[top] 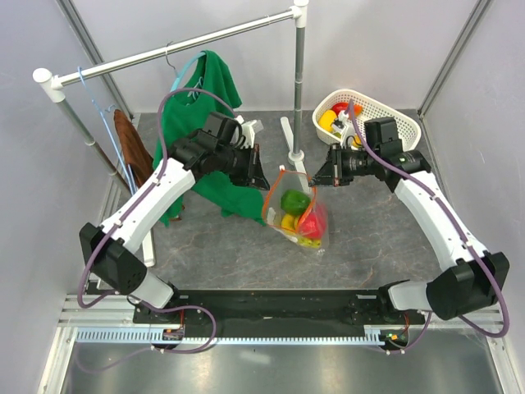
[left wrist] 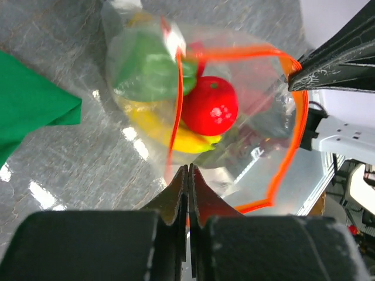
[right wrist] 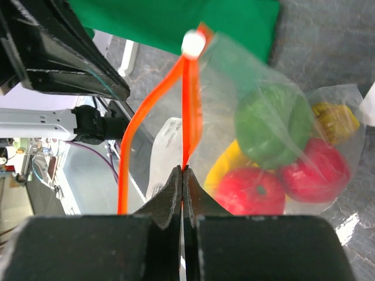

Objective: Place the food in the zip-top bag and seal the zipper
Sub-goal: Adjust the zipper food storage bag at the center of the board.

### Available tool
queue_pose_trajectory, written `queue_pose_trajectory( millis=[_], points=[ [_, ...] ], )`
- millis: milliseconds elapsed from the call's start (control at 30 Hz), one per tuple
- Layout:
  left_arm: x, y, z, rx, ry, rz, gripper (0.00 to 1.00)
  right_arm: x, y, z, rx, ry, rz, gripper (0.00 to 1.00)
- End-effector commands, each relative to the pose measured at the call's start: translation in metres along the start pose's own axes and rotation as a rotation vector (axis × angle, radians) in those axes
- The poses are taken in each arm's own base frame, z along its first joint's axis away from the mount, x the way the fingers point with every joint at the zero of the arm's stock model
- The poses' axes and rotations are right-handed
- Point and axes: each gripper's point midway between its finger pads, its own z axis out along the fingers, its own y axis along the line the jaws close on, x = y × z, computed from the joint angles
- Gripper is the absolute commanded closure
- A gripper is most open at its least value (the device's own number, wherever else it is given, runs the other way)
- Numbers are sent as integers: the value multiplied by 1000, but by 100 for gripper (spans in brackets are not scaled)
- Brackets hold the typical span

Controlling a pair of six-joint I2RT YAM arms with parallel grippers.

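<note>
The clear zip-top bag (top: 297,215) hangs between my two grippers above the grey table. Inside lie a green pepper (top: 294,201), a red fruit (top: 312,222) and a yellow banana (left wrist: 179,139). In the left wrist view the orange-red zipper (left wrist: 300,126) forms a wide loop, so the mouth gapes. My left gripper (left wrist: 188,170) is shut on nothing, just beside the bag's rim. My right gripper (right wrist: 183,170) is shut on the zipper (right wrist: 187,105), below its white end piece (right wrist: 193,42). In the right wrist view a green pepper (right wrist: 272,123), two red fruits (right wrist: 255,190) and a yellow lemon (right wrist: 335,120) show through the plastic.
A white mesh basket (top: 392,111) at the back right holds more toy food. A green garment (top: 205,103) hangs from the white clothes rail (top: 172,49) behind the left arm, a brown cloth (top: 131,148) beside it. The rail's white foot (top: 291,141) stands just behind the bag.
</note>
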Motion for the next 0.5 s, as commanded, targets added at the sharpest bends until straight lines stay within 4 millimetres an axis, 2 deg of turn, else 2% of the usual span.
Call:
queue_pose_trajectory(
  millis=[0, 33, 167, 333, 367, 467],
  points=[
    [-2, -3, 3, 23, 33, 48, 98, -2, -6, 7, -15, 1, -34, 100],
    [-2, -3, 3, 25, 33, 51, 98, -2, -6, 6, -14, 1, -40, 100],
    [-3, -2, -2, 13, 16, 67, 66, 0, -6, 1, 5, -5, -58, 100],
    [16, -11, -7, 77, 42, 32, 55, 4, -7, 0, 14, -6, -59, 100],
    [24, -7, -2, 75, 63, 5, 51, 3, -6, 0, 15, -9, -59, 100],
    [39, -7, 9, 82, 107, -1, 50, 5, -6, -1, 15, -8, -63, 100]
  ],
)
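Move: The bag's orange left rim lies about 3 cm back of the left fingertips, level sideways and some 2 cm lower. From the left hand, the white zipper end is about 4 cm ahead and 4 cm right, the green pepper 7 cm right, 1 cm back and 9 cm down, and the tomato 11 cm right, 6 cm back and 12 cm down. From the right hand, the left rim is roughly 11 cm left, 4 cm back and 3 cm lower. Sink the shut left gripper about 2 cm beside the bag mouth, then spread its fingers to roughly half open while easing back some 2 cm towards the near corner of the left rim. Keep the right fingers shut on their side of the orange zipper, letting that hand settle down about 1 cm. ##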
